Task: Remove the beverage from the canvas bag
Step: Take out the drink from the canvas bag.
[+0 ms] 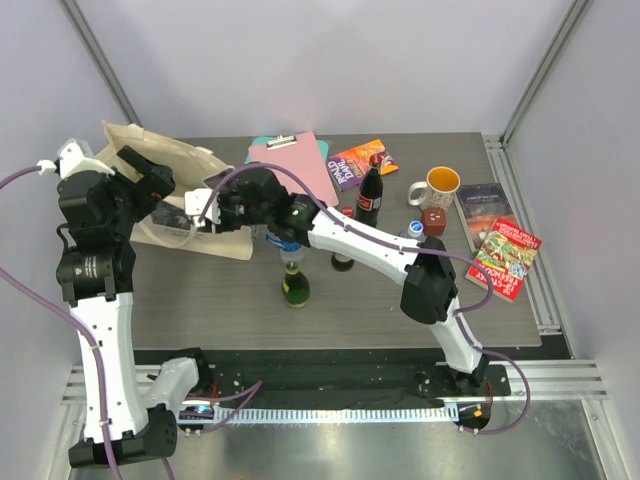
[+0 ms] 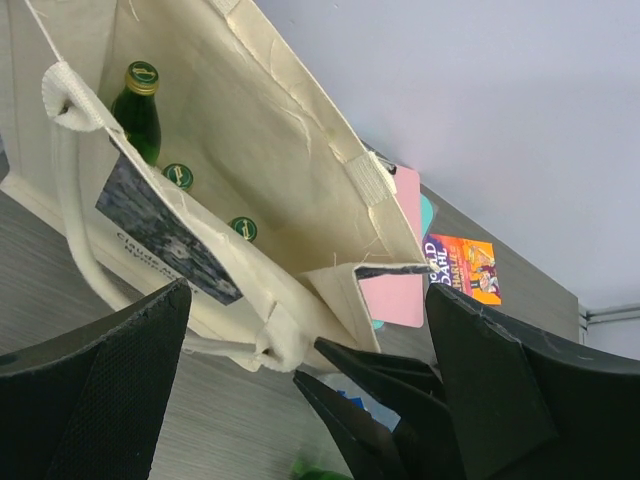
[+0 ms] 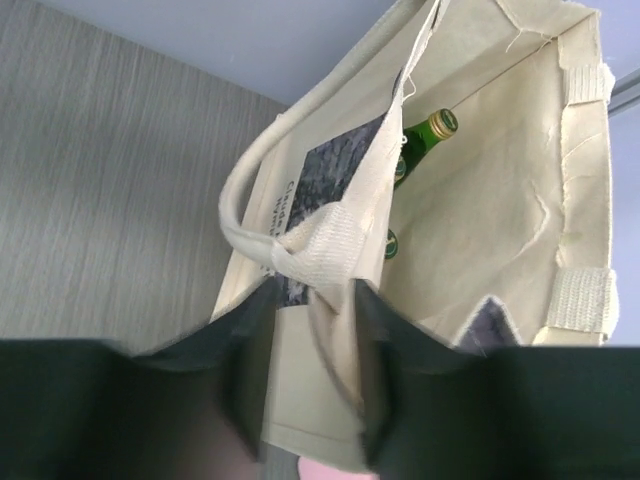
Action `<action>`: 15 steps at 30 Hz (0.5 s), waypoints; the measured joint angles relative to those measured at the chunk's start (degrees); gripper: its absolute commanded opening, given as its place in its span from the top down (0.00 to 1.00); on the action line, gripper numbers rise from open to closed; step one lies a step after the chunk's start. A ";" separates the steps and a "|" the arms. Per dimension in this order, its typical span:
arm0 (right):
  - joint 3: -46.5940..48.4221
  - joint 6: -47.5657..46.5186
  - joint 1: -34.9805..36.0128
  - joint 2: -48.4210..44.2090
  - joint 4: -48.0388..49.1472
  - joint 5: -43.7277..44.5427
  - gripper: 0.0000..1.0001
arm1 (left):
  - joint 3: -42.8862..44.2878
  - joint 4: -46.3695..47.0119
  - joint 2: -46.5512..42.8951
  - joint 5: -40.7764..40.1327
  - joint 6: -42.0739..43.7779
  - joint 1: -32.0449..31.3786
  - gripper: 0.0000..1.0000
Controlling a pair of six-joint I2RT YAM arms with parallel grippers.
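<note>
The canvas bag [image 1: 190,160] stands upright at the back left, mouth facing up. Inside it is a green glass beverage bottle [image 2: 140,110] [image 3: 425,135]; of two more only the caps [image 2: 178,176] show. My right gripper [image 1: 205,210] [image 3: 315,300] straddles the bag's rim where the handle [image 3: 330,245] is sewn on. Its jaws stand apart, with a gap on one side of the cloth. My left gripper [image 1: 150,185] [image 2: 308,290] hangs wide open just before the bag's mouth, holding nothing.
A green bottle [image 1: 295,287] stands on the table in front of the bag, a dark cola bottle [image 1: 370,195] behind it. A pink clipboard [image 1: 300,160], mug [image 1: 441,183], red cube [image 1: 435,220] and books [image 1: 510,255] fill the back and right.
</note>
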 measured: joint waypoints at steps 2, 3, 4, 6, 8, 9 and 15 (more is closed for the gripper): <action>0.04 -0.61 0.04 0.00 -0.44 0.20 0.88 | 0.00 0.04 0.22 0.04 -0.02 0.02 0.00; 0.13 -0.87 0.04 0.00 -0.52 0.28 0.91 | 0.02 0.07 0.37 0.07 -0.07 0.02 0.00; 0.20 -1.25 0.04 0.00 -0.74 0.37 0.93 | 0.02 0.15 0.66 0.11 -0.13 0.02 0.00; 0.20 -1.55 0.13 0.00 -1.25 0.39 0.98 | 0.02 0.44 1.46 0.61 -0.31 0.02 0.00; 0.17 -1.64 0.37 0.00 -1.64 0.20 0.99 | 0.02 0.76 2.47 1.11 -0.52 0.02 0.00; -0.04 -1.60 0.61 -0.11 -1.57 0.09 0.99 | 0.02 0.98 3.04 1.33 -0.68 0.02 0.00; -4.94 -1.31 2.25 -2.78 -0.63 -0.26 0.99 | -0.15 2.49 5.84 2.21 -1.46 0.02 0.00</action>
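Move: The nearest of three green bottles in the canvas bag stands about 7 cm ahead of my left hand, roughly 1 cm to its right and some 27 cm below. A second bottle is about 8 cm left of that one, and a third some 15 cm left and 6 cm farther out. The bag's near rim, at the handle root, already lies between my right hand's half-open fingers. From that hand, the nearest bottle is 6 cm ahead, 5 cm left and 17 cm down. My right hand finishes closing on the near rim by the handle root, pinching the canvas, then draws it back towards me about 3 cm and slightly down. Meanwhile my left hand, fingers kept wide open and touching no bottle, reaches forward some 3 cm and down 2 cm over the bag mouth towards the green bottles. ##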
